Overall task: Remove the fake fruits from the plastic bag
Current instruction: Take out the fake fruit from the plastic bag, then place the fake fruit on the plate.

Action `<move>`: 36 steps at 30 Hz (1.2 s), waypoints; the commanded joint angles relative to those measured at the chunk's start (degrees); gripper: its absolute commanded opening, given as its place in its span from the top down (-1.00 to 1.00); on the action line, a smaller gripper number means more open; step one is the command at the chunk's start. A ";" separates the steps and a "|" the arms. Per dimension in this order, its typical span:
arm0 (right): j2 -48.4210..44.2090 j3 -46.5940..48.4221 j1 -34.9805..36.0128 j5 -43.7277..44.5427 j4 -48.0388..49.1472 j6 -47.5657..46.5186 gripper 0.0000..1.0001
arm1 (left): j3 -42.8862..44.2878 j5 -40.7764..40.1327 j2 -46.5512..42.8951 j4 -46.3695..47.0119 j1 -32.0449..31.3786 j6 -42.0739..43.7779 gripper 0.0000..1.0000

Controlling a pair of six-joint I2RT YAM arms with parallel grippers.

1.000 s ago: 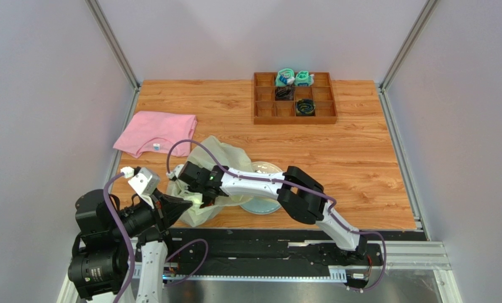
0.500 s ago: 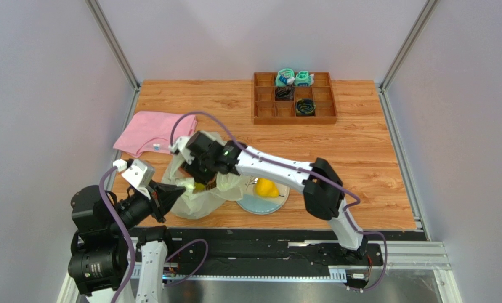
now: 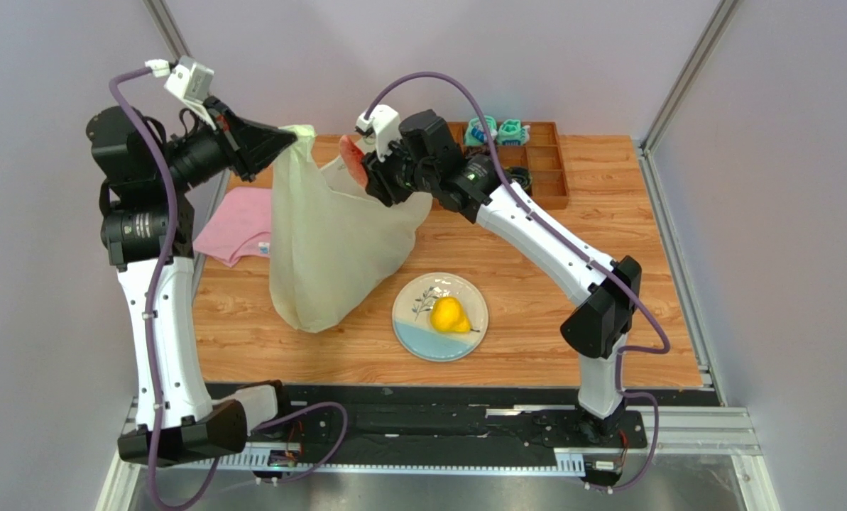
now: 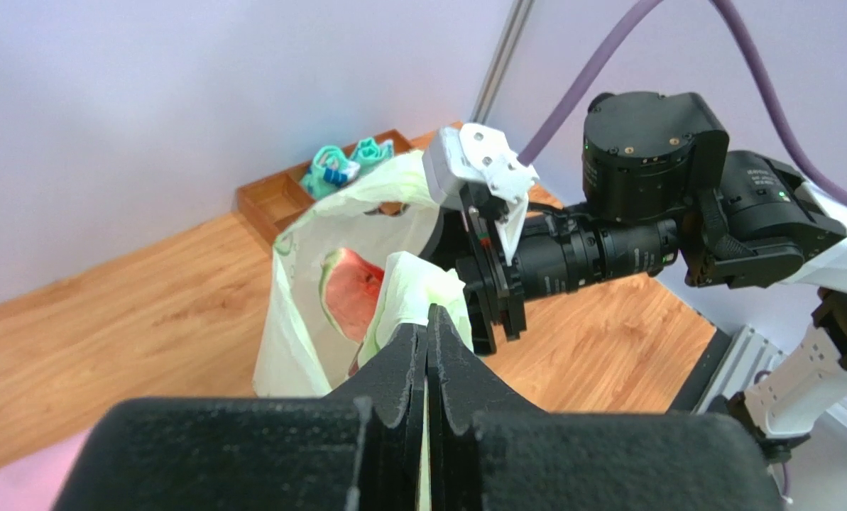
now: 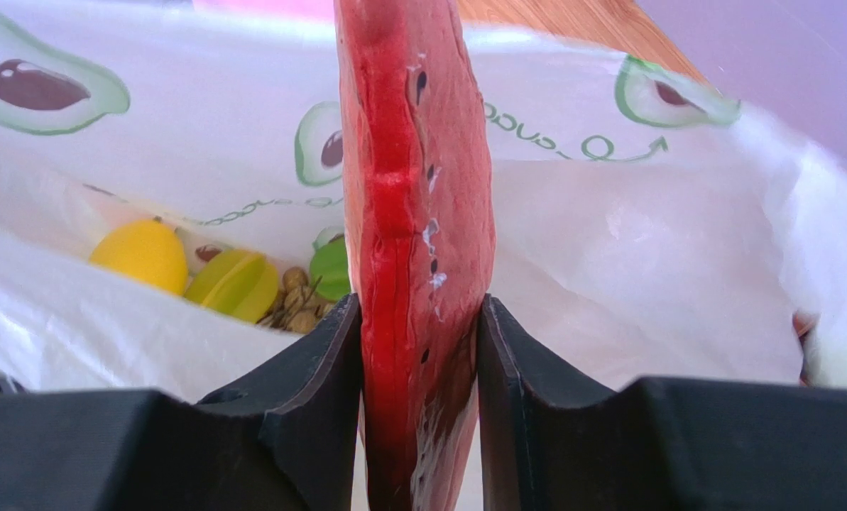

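Note:
The pale yellow-green plastic bag [image 3: 331, 240] hangs high over the table's left side. My left gripper [image 3: 289, 136] is shut on the bag's rim [image 4: 417, 293] and holds it up. My right gripper [image 3: 361, 162] is shut on a red watermelon slice [image 5: 417, 213] at the bag's mouth; the slice also shows in the left wrist view [image 4: 351, 293] and the top view [image 3: 353, 158]. Inside the bag lie a yellow fruit [image 5: 139, 253], a yellow-green piece [image 5: 230, 282] and a green piece [image 5: 331, 266]. A yellow pear [image 3: 448, 314] lies on the plate [image 3: 411, 332].
A pink folded cloth [image 3: 235, 224] lies behind the bag at the left. A brown wooden tray [image 3: 539, 160] with teal items [image 3: 511, 132] stands at the back right, partly hidden by my right arm. The enclosure walls stand close on both sides.
Both arms have risen, lifting the bag up and back. My right gripper has come up out of the bag with the red slice. The plate and pear are uncovered.

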 commanded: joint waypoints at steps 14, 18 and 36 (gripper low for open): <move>-30.97 -18.55 5.35 -26.99 -4.95 -17.02 0.93 | -29.10 0.03 -17.22 2.28 -3.74 -3.31 1.00; -37.14 -32.33 8.52 -26.39 -13.83 -29.52 0.95 | -28.76 -2.00 -16.42 3.60 -3.65 -3.66 1.00; -27.58 -56.44 10.98 -7.05 -7.17 -36.12 0.87 | -28.14 -3.23 -18.80 2.55 0.04 -4.27 1.00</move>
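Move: The right hand already holds the watermelon slice at the bag's mouth. The plate it is bound for lies about 16 cm back, 14 cm to the right and 29 cm below; the yellow pear on it is some 16 cm back, 16 cm right and 27 cm below. The plastic bag's middle hangs some 5 cm back, 7 cm left and 12 cm below. From the left hand, the plate is roughly 9 cm back, 23 cm right and 48 cm below. Keeping its pinch on the watermelon slice, the right hand draws it clear of the bag, swinging back and rightward while first rising about 8 cm, then drops some 28 cm towards the near side of the plate, its fingers turning about 45 degrees counter-clockwise to point left and more steeply down. The left hand, still shut on the bag's rim, sinks about 11 cm and ends slightly back of its start, its fingers tipping a little downward. ##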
